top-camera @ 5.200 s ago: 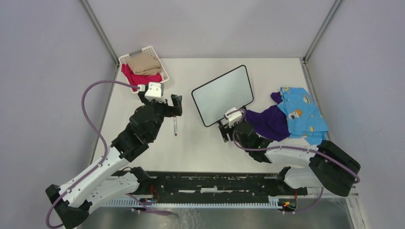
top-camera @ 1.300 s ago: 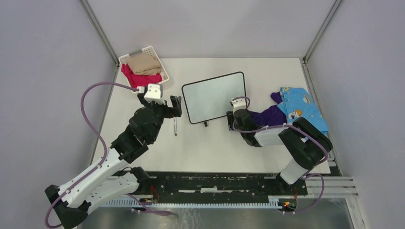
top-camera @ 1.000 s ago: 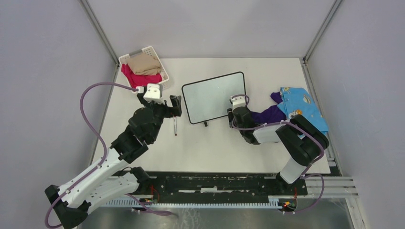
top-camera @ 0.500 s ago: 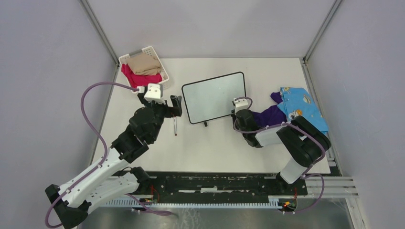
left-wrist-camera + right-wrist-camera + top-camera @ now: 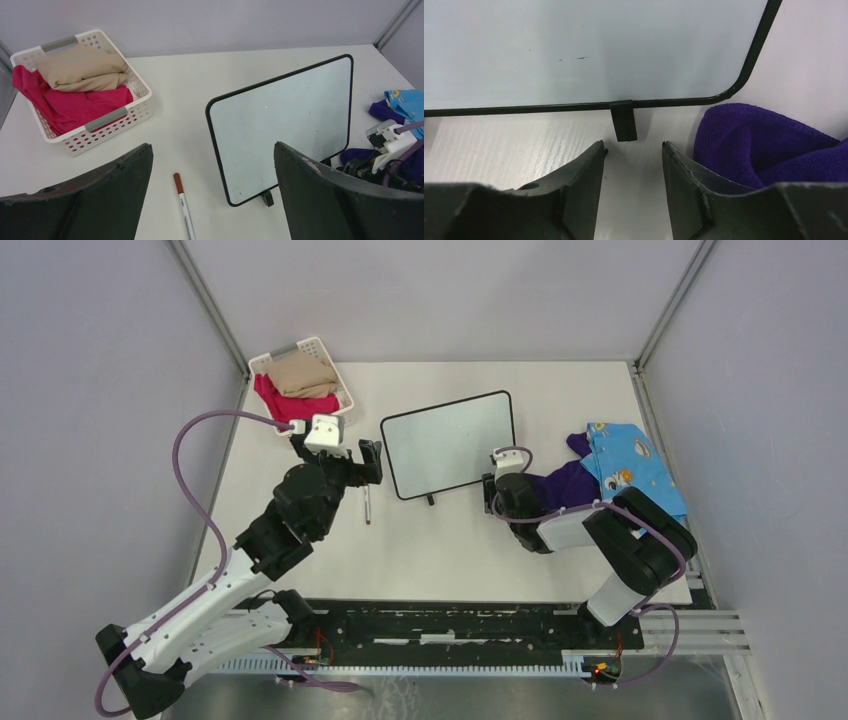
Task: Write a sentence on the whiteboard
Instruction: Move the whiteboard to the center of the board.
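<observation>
The whiteboard (image 5: 448, 443) stands mid-table on its small black feet, its face blank in the left wrist view (image 5: 282, 125). A white marker with a brown cap (image 5: 366, 505) lies on the table left of it. My left gripper (image 5: 357, 464) hovers above the marker (image 5: 184, 205), jaws wide open and empty (image 5: 212, 147). My right gripper (image 5: 491, 480) sits low at the board's lower right corner. It is partly open (image 5: 633, 146) with nothing between its fingers, and the board's black foot (image 5: 623, 121) is just ahead of the tips.
A white slatted basket (image 5: 343, 398) holding beige and pink clothes stands at the back left. A purple cloth (image 5: 560, 485) lies right beside my right gripper, also close in the wrist view (image 5: 764, 145). A blue patterned cloth (image 5: 630, 475) lies further right.
The whiteboard was turned and shifted left from its earlier tilted pose. My right gripper has moved lower and partly closed. Left arm unchanged.
</observation>
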Robot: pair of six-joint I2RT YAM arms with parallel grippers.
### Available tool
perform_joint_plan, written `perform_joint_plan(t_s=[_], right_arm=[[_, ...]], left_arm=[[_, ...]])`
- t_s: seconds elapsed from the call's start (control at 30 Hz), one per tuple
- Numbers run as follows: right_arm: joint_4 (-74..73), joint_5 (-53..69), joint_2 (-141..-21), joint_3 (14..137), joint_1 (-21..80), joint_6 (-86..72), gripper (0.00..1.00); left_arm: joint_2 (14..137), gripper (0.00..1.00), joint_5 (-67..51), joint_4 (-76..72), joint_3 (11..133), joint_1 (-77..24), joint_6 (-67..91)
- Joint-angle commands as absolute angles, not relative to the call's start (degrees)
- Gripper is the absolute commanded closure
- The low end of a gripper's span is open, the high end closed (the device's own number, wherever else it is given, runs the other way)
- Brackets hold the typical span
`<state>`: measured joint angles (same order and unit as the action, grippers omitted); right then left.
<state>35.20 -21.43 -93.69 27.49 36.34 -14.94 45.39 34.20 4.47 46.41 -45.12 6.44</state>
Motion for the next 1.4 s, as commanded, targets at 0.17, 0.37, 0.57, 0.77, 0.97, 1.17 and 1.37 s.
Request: perform_joint_plan(t_s=[0.17,0.37,0.57,0.77,0.97,1.17,1.37], right_arm=[[32.2,-22.2,-96.4,34.0,35.4,-11.5,0.58],[31.8,-21.8,-98.1,35.7,35.4,-11.1,0.66],[32.2,-20.2,-98.1,35.1,35.4,-11.4,0.78],[33.2,-18.6,-95.6,30.8,36.0,-13.4,0.86],[32.5,-19.0,-92.2,27.2,38.1,-14.1,0.88],[30.2,-19.8,-90.8,26.4,40.7,-14.5,0.89],[27.9,-20.7,-90.8,26.7,42.0,-18.8,0.91]], left_arm=[[45.1,0.05,34.5,1.9,46.5,-45.4,5.2],[44.8,0.05,34.3,1.9,46.6,-45.4,5.2],[44.7,0.05,34.0,1.8,46.6,-45.4,5.3],[44.5,0.05,33.9,1.9,46.6,-45.4,5.5],[44.6,0.05,33.7,2.0,46.6,-45.4,5.5],[44.8,0.05,33.7,2.1,46.6,-45.5,5.6],[45.2,0.05,33.7,2.1,46.6,-45.5,5.7]])
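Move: The right hand, its fingers part open low at the table, has the board's right-hand tab about 3 cm ahead and 1 cm to its left, level with the fingertips. The whiteboard's middle is about 12 cm ahead and 11 cm left; its left-hand tab lies some 15 cm left and 2 cm back, the purple cloth's middle roughly 15 cm right, level with the hand. From the idle left hand the right-hand tab is about 9 cm ahead, 29 cm right and 28 cm below. Forward first, low over the table: the right hand slides about 2 cm up to the right-hand tab while its fingers close and pinch it from both sides. Then, keeping that grip, it draws the tab back towards the robot by some 4 cm, easing slightly left and turning a few degrees counter-clockwise near the end. ##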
